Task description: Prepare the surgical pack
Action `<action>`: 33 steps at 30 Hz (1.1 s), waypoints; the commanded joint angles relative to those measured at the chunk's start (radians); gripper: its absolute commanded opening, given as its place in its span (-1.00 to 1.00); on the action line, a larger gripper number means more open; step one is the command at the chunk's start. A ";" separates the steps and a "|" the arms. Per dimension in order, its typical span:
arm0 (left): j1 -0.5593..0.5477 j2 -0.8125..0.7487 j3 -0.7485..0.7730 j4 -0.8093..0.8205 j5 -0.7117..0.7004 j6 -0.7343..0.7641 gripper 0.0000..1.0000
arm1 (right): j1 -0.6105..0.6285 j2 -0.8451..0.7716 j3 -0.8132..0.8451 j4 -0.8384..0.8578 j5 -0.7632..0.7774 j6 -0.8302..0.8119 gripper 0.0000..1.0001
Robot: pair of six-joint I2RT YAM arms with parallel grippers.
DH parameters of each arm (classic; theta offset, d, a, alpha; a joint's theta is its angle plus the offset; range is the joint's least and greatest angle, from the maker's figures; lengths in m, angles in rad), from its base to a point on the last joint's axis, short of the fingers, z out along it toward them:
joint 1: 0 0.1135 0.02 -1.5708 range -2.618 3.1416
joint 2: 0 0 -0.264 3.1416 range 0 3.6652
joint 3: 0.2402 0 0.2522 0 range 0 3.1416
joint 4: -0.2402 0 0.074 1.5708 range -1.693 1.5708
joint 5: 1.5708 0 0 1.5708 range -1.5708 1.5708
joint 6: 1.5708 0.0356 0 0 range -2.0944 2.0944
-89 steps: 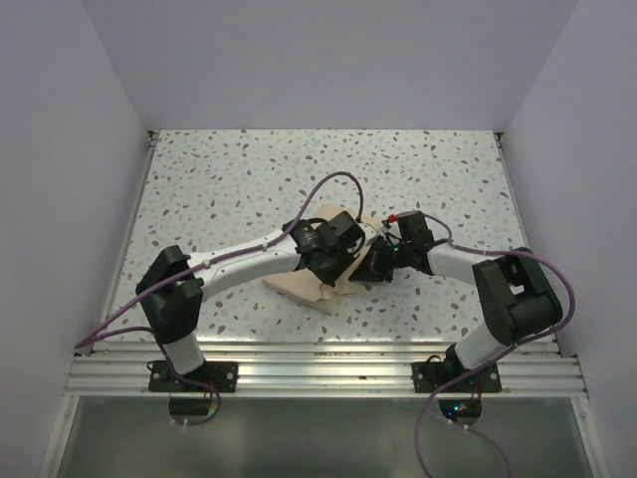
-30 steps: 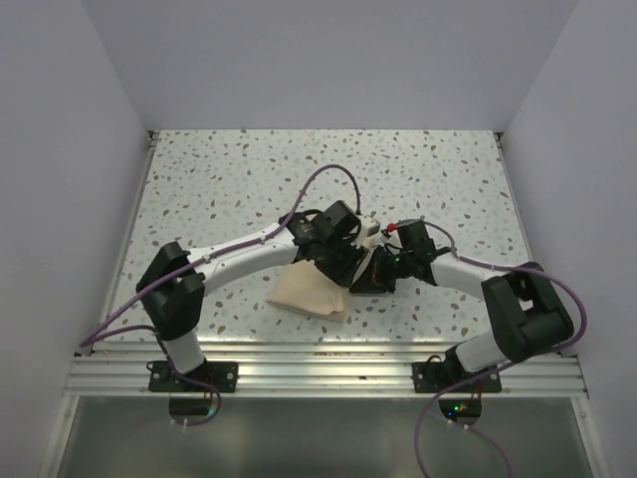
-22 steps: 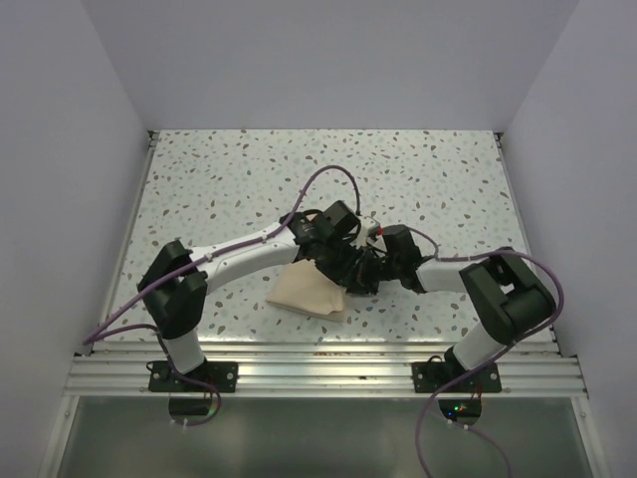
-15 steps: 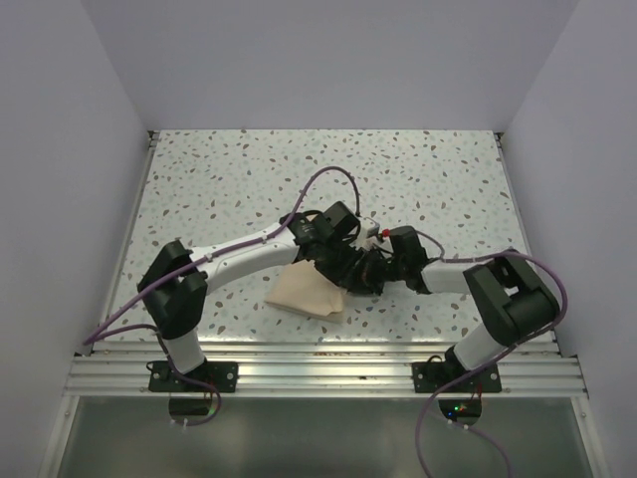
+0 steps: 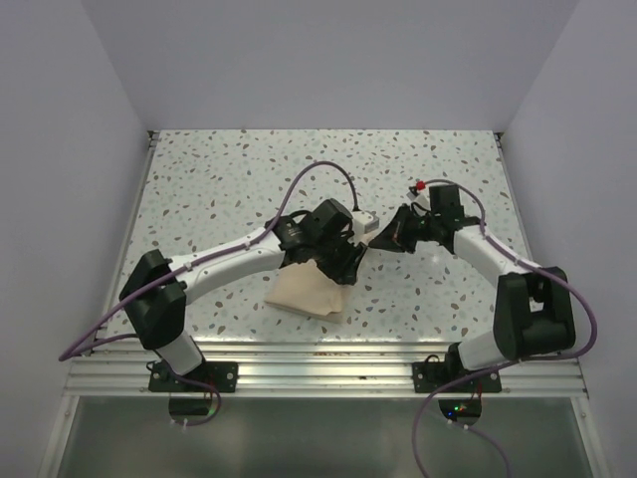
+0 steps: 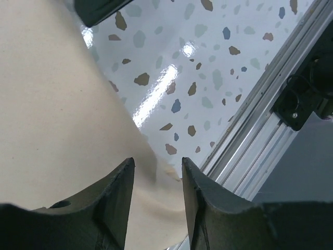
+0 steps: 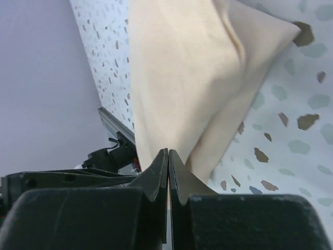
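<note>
The surgical pack (image 5: pixel 307 294) lies on the speckled table as a folded tan cloth bundle, with nothing of its inside showing. My left gripper (image 5: pixel 343 265) hovers over the bundle's right end. In the left wrist view its jaws (image 6: pixel 157 165) stand apart, with the tan cloth (image 6: pixel 52 104) showing through the gap below them and nothing pinched. My right gripper (image 5: pixel 382 237) sits to the right of the bundle, holding an edge of its cloth. In the right wrist view its jaws (image 7: pixel 168 152) are pressed together on the cloth's edge, and the cloth (image 7: pixel 187 67) lies ahead.
An aluminium rail (image 5: pixel 328 373) runs along the near table edge, close in front of the bundle, and also shows in the left wrist view (image 6: pixel 250 151). White walls close in the table (image 5: pixel 229 189) on the left, back and right. The left arm's cable (image 5: pixel 323 169) arches above its wrist.
The right arm has pulled the cloth's edge up and to the right, still shut. The left gripper stays over the bundle's right end, with its arm shifted slightly left.
</note>
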State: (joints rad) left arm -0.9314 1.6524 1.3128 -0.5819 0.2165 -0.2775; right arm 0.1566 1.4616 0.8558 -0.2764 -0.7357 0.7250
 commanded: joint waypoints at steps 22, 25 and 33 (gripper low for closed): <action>-0.004 0.104 -0.368 0.360 0.241 -0.048 -0.37 | 0.021 0.433 -0.057 0.417 -0.186 0.045 -1.00; 0.002 0.165 -0.339 0.301 0.187 -0.042 -0.41 | 0.023 0.476 -0.040 0.468 -0.182 0.089 -1.00; 0.135 0.270 -0.291 0.171 0.101 -0.043 -0.49 | 0.023 0.519 0.003 0.493 -0.157 0.137 -1.00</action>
State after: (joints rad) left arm -0.8818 1.8576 1.0477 -0.2451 0.4709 -0.3531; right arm 0.1841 1.9423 0.8391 0.1814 -1.0641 0.8715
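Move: From the left hand, the wrapped pack's near right corner lies about 7 cm back and straight below, some 12 cm down. The pack's near left corner is roughly 3 cm back and 18 cm to the left, at the same depth. From the right hand, the pack's right edge lies level with it, about 5 cm left and 8 cm down, and the near right corner some 15 cm back, 10 cm left and 12 cm down. Lower the left gripper about 12 cm to the pack's near right corner, drawing back some 5 cm and then easing slightly forward, tilting the fingertips back and narrowing the half-open fingers until one meets the cloth edge. Keep the right fingers shut; swing them left over the cloth, then bring them down about 8 cm and slightly back right, tips against the right-hand fold. ##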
